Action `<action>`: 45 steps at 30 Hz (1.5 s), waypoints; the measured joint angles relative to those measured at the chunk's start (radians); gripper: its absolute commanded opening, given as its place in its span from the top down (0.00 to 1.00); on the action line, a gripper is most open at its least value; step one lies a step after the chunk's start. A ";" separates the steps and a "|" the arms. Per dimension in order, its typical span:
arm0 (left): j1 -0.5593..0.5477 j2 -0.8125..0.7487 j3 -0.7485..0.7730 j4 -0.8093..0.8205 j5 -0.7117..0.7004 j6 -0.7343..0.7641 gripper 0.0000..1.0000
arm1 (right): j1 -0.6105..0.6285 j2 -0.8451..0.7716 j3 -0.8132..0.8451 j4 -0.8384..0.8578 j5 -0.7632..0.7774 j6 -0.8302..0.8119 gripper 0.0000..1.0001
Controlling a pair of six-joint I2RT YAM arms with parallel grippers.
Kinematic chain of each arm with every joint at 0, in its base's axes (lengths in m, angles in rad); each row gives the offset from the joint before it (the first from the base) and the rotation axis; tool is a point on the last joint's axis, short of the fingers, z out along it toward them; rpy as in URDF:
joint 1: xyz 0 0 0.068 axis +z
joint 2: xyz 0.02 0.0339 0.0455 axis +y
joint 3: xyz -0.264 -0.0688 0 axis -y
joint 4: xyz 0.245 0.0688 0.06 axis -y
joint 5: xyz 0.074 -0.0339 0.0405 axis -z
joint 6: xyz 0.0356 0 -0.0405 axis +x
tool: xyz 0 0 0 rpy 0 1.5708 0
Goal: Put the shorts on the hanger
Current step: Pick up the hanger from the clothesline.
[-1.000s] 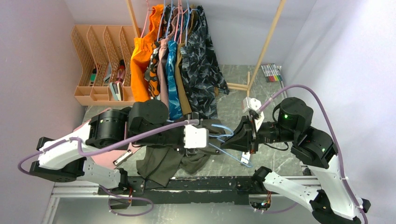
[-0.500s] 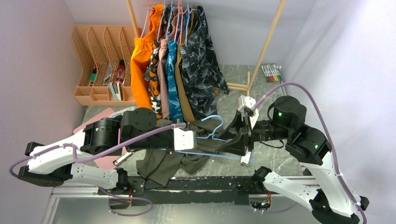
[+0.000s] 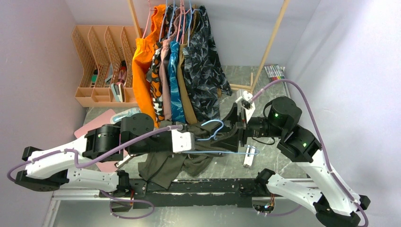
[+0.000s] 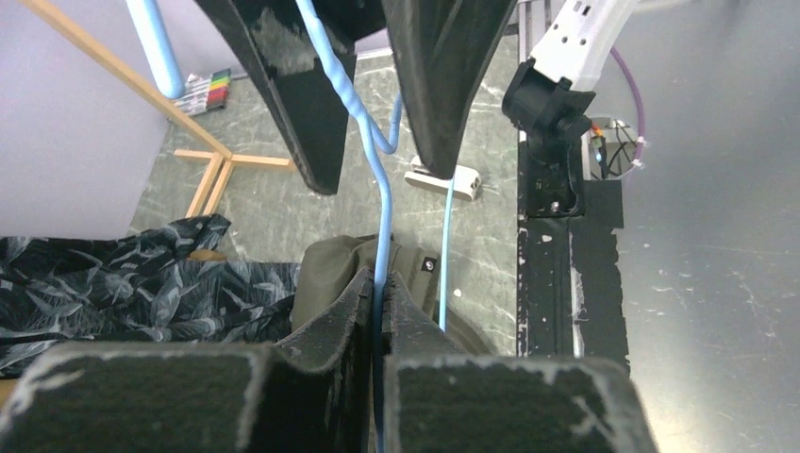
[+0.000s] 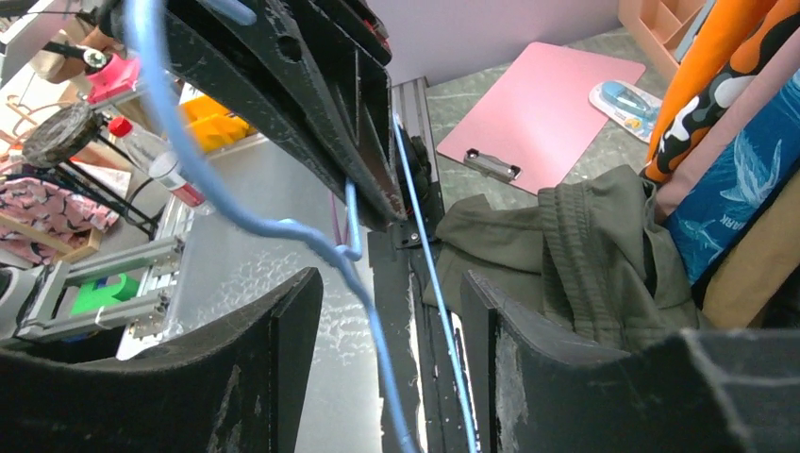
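Note:
The light-blue hanger [image 3: 213,128] hangs in the air between my two arms, above the near table edge. My left gripper [image 4: 379,279] is shut on its thin wire [image 4: 378,189]; in the top view that gripper [image 3: 197,142] sits at the hanger's left end. My right gripper [image 5: 389,283] stands open around the wire [image 5: 373,326] without pinching it, and in the top view this gripper [image 3: 227,137] faces the left one. The dark olive shorts [image 3: 165,165] lie crumpled on the table under the left arm, also showing as shorts [image 5: 566,245] with a ribbed waistband.
A wooden rack with hung garments [image 3: 182,66] stands at the back, with a camouflage one [image 4: 113,274] nearest. A tan file organizer [image 3: 101,61] sits back left, a pink clipboard [image 3: 97,125] under the left arm, markers [image 3: 275,73] back right, and a small white object [image 3: 249,158] beside the hanger.
My left gripper has shut on the hanger wire and my right gripper has opened, letting it go. Both arms and the hanger shifted left, the right arm also slightly back.

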 measured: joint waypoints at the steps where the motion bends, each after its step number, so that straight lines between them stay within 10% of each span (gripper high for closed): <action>1: 0.002 -0.002 -0.002 0.006 0.008 -0.002 0.93 | 0.000 -0.001 -0.013 0.018 -0.001 0.005 0.44; 17: 0.020 0.026 -0.006 0.031 0.066 -0.009 0.93 | 0.000 -0.026 -0.070 0.143 -0.052 0.029 0.62; 24: 0.029 0.029 -0.006 0.037 0.066 -0.009 0.93 | 0.000 -0.025 -0.077 0.147 -0.062 0.030 1.00; 25: 0.030 0.028 -0.009 0.039 0.065 -0.010 0.85 | 0.000 -0.024 -0.077 0.146 -0.065 0.031 1.00; 29: 0.032 0.011 -0.042 0.071 0.043 -0.007 0.01 | 0.000 -0.020 -0.076 0.134 -0.050 0.029 1.00; 38: 0.032 -0.150 -0.212 0.108 -0.227 -0.199 0.01 | 0.000 -0.098 -0.102 0.016 0.233 0.022 1.00; 45: 0.032 -0.396 -0.361 -0.052 -0.441 -0.658 0.01 | 0.000 -0.222 -0.167 -0.060 0.486 0.038 1.00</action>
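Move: The left gripper already holds the blue hanger just beside its neck; the neck is about 3 cm to this hand's right and 1 cm above it. From the open right gripper the neck is some 2 cm left and 1 cm back, level with the fingertips. The olive shorts on the table are roughly 9 cm ahead, 8 cm left and 36 cm below the right hand; the white block is about 7 cm ahead and 19 cm right of it, as low. Hold the left gripper nearly still with its grip kept while the right fingers close from over half open and pinch the hanger at its neck. Only then open the left wide and draw it away left about 10 cm, sinking and edging forward, swinging counter-clockwise and tipping down. Meanwhile carry the hanger right, forward and down with the right gripper, turning it clockwise some 30 degrees. ##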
